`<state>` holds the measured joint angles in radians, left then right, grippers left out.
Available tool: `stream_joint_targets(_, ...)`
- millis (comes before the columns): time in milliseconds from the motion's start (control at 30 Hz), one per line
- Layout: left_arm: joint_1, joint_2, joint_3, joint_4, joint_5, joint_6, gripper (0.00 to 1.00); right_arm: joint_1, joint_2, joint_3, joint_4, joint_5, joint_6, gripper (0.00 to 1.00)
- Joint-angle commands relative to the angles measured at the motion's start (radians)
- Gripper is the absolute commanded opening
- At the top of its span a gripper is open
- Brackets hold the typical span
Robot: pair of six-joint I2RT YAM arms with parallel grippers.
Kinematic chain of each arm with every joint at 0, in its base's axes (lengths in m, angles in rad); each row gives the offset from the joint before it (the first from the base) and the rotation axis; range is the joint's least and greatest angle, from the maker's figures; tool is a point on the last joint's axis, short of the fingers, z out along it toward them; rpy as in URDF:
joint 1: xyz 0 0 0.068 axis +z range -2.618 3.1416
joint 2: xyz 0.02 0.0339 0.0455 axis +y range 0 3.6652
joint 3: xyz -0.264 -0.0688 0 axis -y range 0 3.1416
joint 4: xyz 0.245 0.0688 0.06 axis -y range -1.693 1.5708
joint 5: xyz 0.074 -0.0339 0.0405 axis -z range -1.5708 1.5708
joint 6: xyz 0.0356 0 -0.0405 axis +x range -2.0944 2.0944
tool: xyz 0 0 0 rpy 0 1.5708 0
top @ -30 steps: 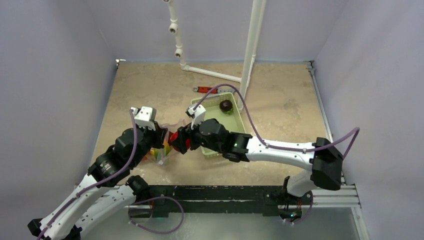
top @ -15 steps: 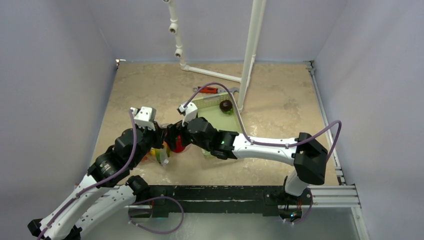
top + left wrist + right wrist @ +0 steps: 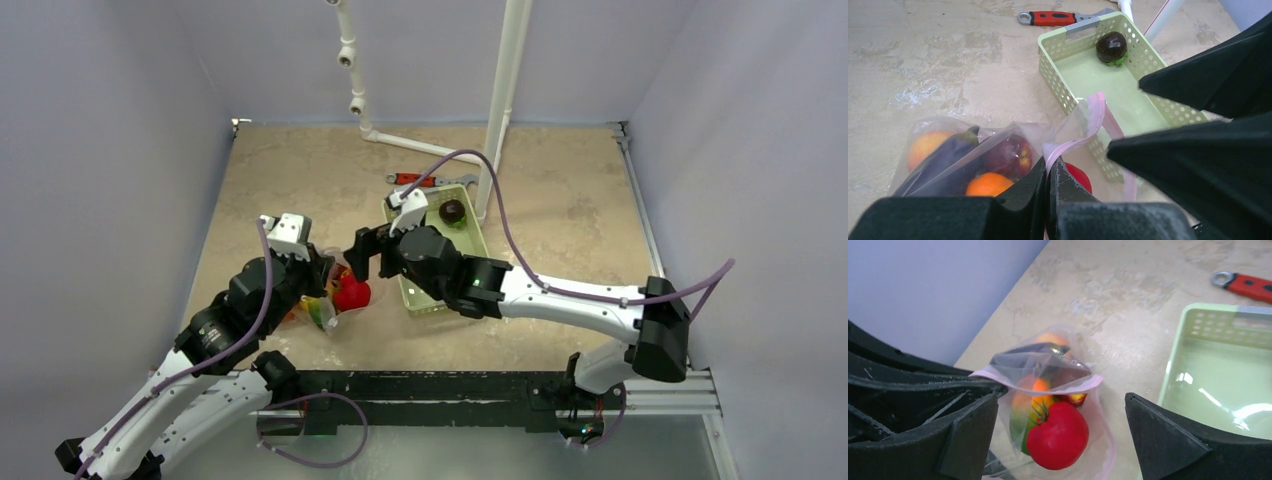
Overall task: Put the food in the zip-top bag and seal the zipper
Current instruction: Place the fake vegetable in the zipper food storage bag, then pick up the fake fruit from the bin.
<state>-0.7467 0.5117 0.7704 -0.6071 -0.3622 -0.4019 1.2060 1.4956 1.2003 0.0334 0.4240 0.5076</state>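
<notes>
The zip-top bag (image 3: pixel 1045 365) lies open on the table, its pink zipper (image 3: pixel 1075 385) arched over the mouth. My left gripper (image 3: pixel 1050 170) is shut on the zipper's near end (image 3: pixel 1070 146) and holds that lip up. A red tomato (image 3: pixel 1058 436) rests in the bag's mouth, with orange (image 3: pixel 985 184), dark purple (image 3: pixel 940 155) and red apple (image 3: pixel 1008 154) food behind it. My right gripper (image 3: pixel 1060 399) hovers open just in front of the mouth, touching nothing. One dark purple fruit (image 3: pixel 452 211) sits in the green basket (image 3: pixel 470 232).
A red-handled wrench (image 3: pixel 411 179) lies just behind the basket. White pipes (image 3: pixel 497 110) stand upright at the back, close to the basket's far corner. The left wall (image 3: pixel 923 290) is close beside the bag.
My right gripper carried the red tomato into the bag's mouth, opened and let it go, then drew back toward the basket. The left gripper kept its hold on the zipper.
</notes>
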Motion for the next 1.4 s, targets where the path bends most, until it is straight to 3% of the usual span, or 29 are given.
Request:
stream_joint_targets(0,0.003,-0.007,-0.005,0.04,0.005,-0.011,0.0,-0.017,-0.068,-0.009,-0.094,0.156,0.048,0.99)
stream_joint_targets(300,0.002,-0.004,-0.005,0.042,0.009,-0.009,0.0,-0.197,-0.07,-0.034,-0.202,0.185,0.063,0.99)
stream_joint_targets(533,0.002,-0.004,-0.005,0.042,0.011,-0.009,0.0,-0.276,0.073,0.008,-0.251,0.234,0.042,0.98)
stream_joint_targets(1033,0.002,-0.01,-0.005,0.045,0.023,-0.005,0.0,-0.335,0.39,0.225,-0.331,0.459,-0.03,0.96)
stream_joint_targets(1367,0.002,-0.018,-0.006,0.047,0.029,-0.002,0.0,-0.385,0.496,0.285,-0.274,0.484,-0.13,0.96)
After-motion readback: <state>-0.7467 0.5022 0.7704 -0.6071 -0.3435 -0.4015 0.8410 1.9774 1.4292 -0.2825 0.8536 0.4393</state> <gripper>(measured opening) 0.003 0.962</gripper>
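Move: The dark vegetable in the basket lies about 22 cm ahead of the open right hand, 17 cm to its right and 23 cm below. Also below it, the basket's middle is 11 cm ahead and 14 cm right, the wrench 31 cm ahead and 12 cm right, the bagged tomato level and 8 cm left. From the left hand, the dark vegetable is some 21 cm ahead, 27 cm right. The open right hand sweeps forward, down and right, some 15–20 cm each, towards the dark vegetable, turning clockwise. ##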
